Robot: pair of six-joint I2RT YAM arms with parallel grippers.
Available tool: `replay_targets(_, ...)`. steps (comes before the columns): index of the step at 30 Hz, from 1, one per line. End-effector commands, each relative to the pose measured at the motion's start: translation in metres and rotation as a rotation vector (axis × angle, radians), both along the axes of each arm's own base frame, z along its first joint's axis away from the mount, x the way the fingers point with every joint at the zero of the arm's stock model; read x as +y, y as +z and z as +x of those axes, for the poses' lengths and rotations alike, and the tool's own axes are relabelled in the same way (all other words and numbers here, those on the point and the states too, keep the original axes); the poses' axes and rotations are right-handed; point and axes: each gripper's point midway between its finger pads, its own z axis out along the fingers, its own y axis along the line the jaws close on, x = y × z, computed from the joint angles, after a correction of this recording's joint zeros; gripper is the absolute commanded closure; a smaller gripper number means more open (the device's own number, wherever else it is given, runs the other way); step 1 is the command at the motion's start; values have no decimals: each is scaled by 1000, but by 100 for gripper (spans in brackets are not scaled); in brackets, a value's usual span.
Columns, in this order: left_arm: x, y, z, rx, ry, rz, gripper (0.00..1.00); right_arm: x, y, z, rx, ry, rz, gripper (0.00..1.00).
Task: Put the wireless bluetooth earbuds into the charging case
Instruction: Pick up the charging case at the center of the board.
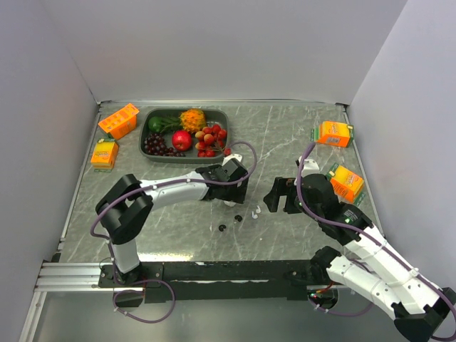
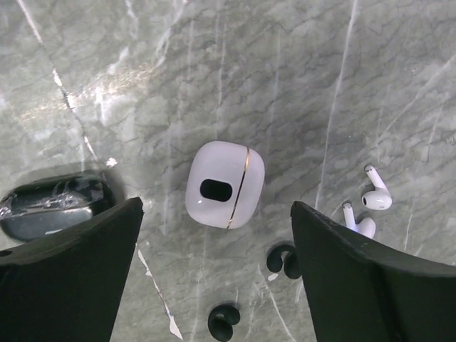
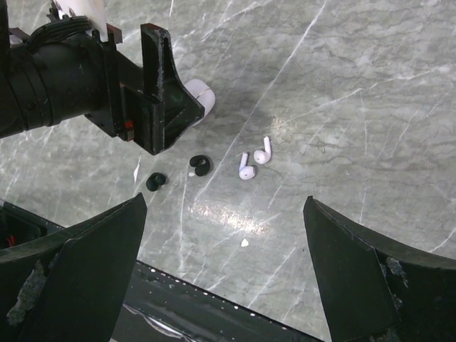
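Note:
A white charging case (image 2: 224, 184) with a dark oval window and a thin gold seam lies on the marble. My left gripper (image 2: 216, 211) hangs open just above it, with the case free between its fingers. A glossy black case (image 2: 50, 203) sits beside the left finger. Two white stemmed earbuds (image 2: 376, 196) (image 3: 255, 160) and two black earbuds (image 2: 283, 260) (image 3: 200, 165) lie loose close by. My right gripper (image 3: 224, 203) is open and holds nothing, hovering right of the earbuds (image 1: 253, 211). From above, the left gripper (image 1: 234, 187) hides the cases.
A dark tray (image 1: 146, 146) of fruit stands at the back left. Two orange cartons (image 1: 118, 120) (image 1: 105, 153) lie near it, and two more (image 1: 333, 133) (image 1: 347, 182) at the right. A black rail (image 3: 214, 313) runs along the table's near edge.

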Motion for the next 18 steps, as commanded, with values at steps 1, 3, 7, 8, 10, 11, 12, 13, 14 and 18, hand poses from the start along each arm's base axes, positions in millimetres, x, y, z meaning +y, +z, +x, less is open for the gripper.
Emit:
replay_targets(1,-11,-4,2,10,-59,2,13,-3,20,2,-49,-15,14,1)
replay_targets(3,-12,-10,3,19,-63,20,20,-4,23,1,-52,-14,14,1)
replay_targets(7,-11,-18,3,29,-58,41,25,-6,29,-1,-61,-17,27,1)
replay_targets(8,-10,-21,4,35,-55,49,26,-6,29,-2,-61,-19,26,1)
replay_targets(10,-9,-23,6,33,-44,63,28,-7,29,-2,-63,-20,27,1)
replay_targets(11,-7,-26,5,39,-41,76,29,-8,29,-2,-62,-21,25,1)
replay_targets(12,-7,-27,6,42,-35,78,31,-8,29,-3,-62,-21,25,1)
replay_targets(13,-7,-28,6,41,-33,80,39,-9,30,-3,-62,-23,25,1)
replay_targets(14,-7,-29,6,44,-26,81,43,-9,31,-4,-66,-24,26,1)
replay_targets(18,-8,-25,6,49,12,56,78,-10,33,-4,-74,-28,33,1)
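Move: The white charging case lies right beneath my left hand, about 4 cm down, with my open fingers straddling it. From that hand the black case is some 8 cm to the left and 2 cm farther out; the white earbuds lie about 8 cm right and 3 cm back; the nearer black earbud is 5 cm back and 2 cm right. From my right hand the charging case is about 8 cm ahead, 15 cm left and 17 cm lower. I sink my left hand nearly straight down, about 3.5 cm, around the charging case, tipping the hand only some 5 degrees. My already open fingers narrow a little on the way down; then I hold the hand low and close them more quickly, pinching the case by its two opposite sides. ##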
